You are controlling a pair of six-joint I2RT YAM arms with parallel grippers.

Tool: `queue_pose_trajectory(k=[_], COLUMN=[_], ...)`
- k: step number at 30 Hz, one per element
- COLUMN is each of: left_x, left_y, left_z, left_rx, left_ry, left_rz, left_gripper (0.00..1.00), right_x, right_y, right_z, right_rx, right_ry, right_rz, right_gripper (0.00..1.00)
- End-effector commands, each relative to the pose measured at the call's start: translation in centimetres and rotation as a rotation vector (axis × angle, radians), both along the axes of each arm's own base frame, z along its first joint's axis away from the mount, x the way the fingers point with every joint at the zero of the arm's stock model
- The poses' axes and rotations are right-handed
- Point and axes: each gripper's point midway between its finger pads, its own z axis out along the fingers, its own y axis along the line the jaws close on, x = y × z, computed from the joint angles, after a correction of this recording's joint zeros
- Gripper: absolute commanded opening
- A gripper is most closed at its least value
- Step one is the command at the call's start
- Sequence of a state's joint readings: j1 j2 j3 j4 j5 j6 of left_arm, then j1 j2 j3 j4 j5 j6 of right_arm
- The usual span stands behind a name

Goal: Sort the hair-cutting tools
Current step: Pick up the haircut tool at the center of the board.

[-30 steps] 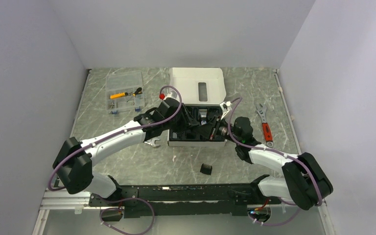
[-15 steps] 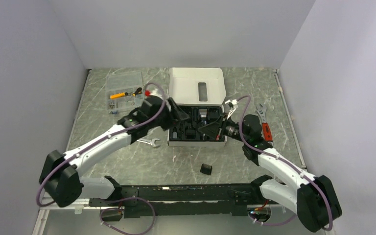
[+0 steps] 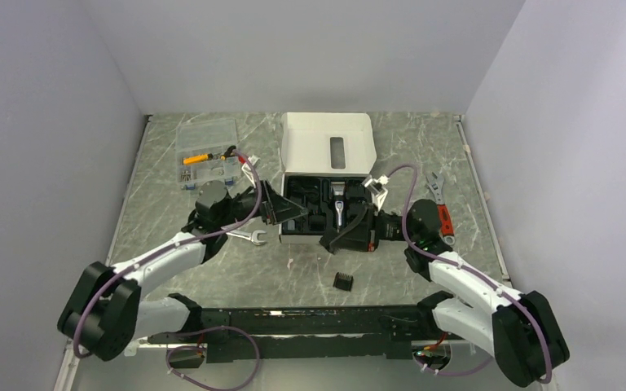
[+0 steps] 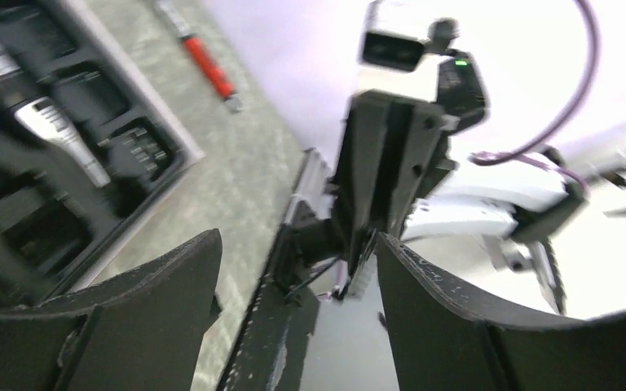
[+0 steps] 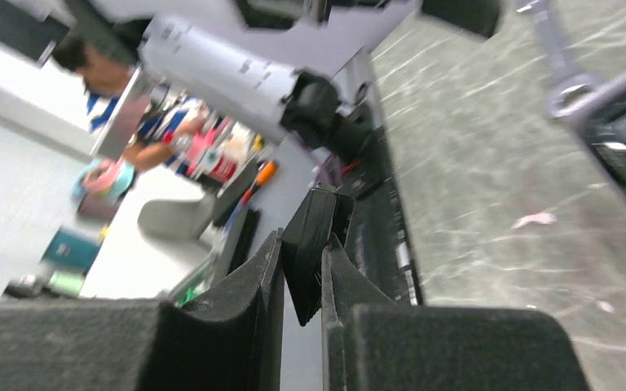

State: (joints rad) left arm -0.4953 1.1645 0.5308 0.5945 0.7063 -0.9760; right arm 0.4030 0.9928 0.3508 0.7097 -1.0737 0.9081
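Observation:
The black-and-silver hair clipper (image 3: pixel 337 204) lies in the black insert of the open white box (image 3: pixel 327 142); it also shows in the left wrist view as the clipper (image 4: pixel 57 138). My right gripper (image 3: pixel 332 241) hangs over the box's front edge, shut on a small black comb attachment (image 5: pixel 313 244) clamped between its pads. Another comb attachment (image 3: pixel 342 281) lies on the table in front of the box. My left gripper (image 3: pixel 285 213) hangs over the left part of the box, open, with nothing between its fingers (image 4: pixel 155 318).
A silver open-end wrench (image 3: pixel 251 237) lies left of the box, under the left arm. A red-handled adjustable wrench (image 3: pixel 441 211) lies to the right of the box. A clear plastic organizer (image 3: pixel 206 152) stands at the back left. Walls close in on three sides.
My left gripper pulled back leftward out of the box and opened. My right gripper closed on a comb attachment and drew back out of the box toward the near edge.

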Motion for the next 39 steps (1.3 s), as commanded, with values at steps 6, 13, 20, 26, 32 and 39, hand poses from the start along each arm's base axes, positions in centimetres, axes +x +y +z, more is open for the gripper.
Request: queue_pose_trajectory(k=[6, 13, 20, 26, 32, 39], left_x=[-6.9, -8.3, -8.9, -9.9, -10.2, -10.7], left_y=[-0.9, -2.1, -2.4, -3.3, -3.8, -4.2], left_z=[7.8, 6.3, 3.7, 2.2, 1.9, 3.0], left_rx=[-0.320, -0.192, 0.075, 0.078, 0.095, 0.060], left_ry=[-0.303, -0.309, -0.308, -0.238, -0.239, -0.258], left_rz=[-0.400, -0.432, -0.398, -0.483, -0.502, -0.520], left_gripper=[0.65, 0.62, 0.60, 0.58, 0.54, 0.49], right_x=[-5.6, -5.5, -5.6, -5.9, -5.9, -5.9], right_y=[1.2, 1.3, 1.1, 1.1, 1.1, 1.1], right_z=[3.5, 3.6, 4.1, 4.3, 4.4, 4.2], right_rx=[0.069, 0.061, 0.054, 0.067, 0.060, 0.056], right_ry=[-0.164, -0.150, -0.170, -0.173, -0.181, -0.186], right_rz=[0.236, 0.236, 0.236, 0.249, 0.251, 0.245], right_gripper=[0.00, 0.00, 0.00, 0.00, 0.00, 0.00])
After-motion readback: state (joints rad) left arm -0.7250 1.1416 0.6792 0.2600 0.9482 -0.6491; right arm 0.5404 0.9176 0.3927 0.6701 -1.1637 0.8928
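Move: Ahead of the left fingers, which point right, the right hand already pinches the black comb: about 7 cm to the left hand's right, 7 cm back and 2 cm lower. Some 20 cm below the left hand, the open box's tray lies about 9 cm ahead and 6 cm right, a loose comb 10 cm back and 11 cm right. The held comb sits about 2 cm left of the right hand point, level with it fore and aft. Swinging back about 10 cm and some 4 cm right, the left hand arcs up roughly 7 cm and sinks again, turns about 30 degrees clockwise and partly closes its fingers, bringing the tips up to the held comb. The right hand keeps its pinch, draws back 5 cm early on, rises slightly, turns a little counter-clockwise, then holds the comb out nearly still. ##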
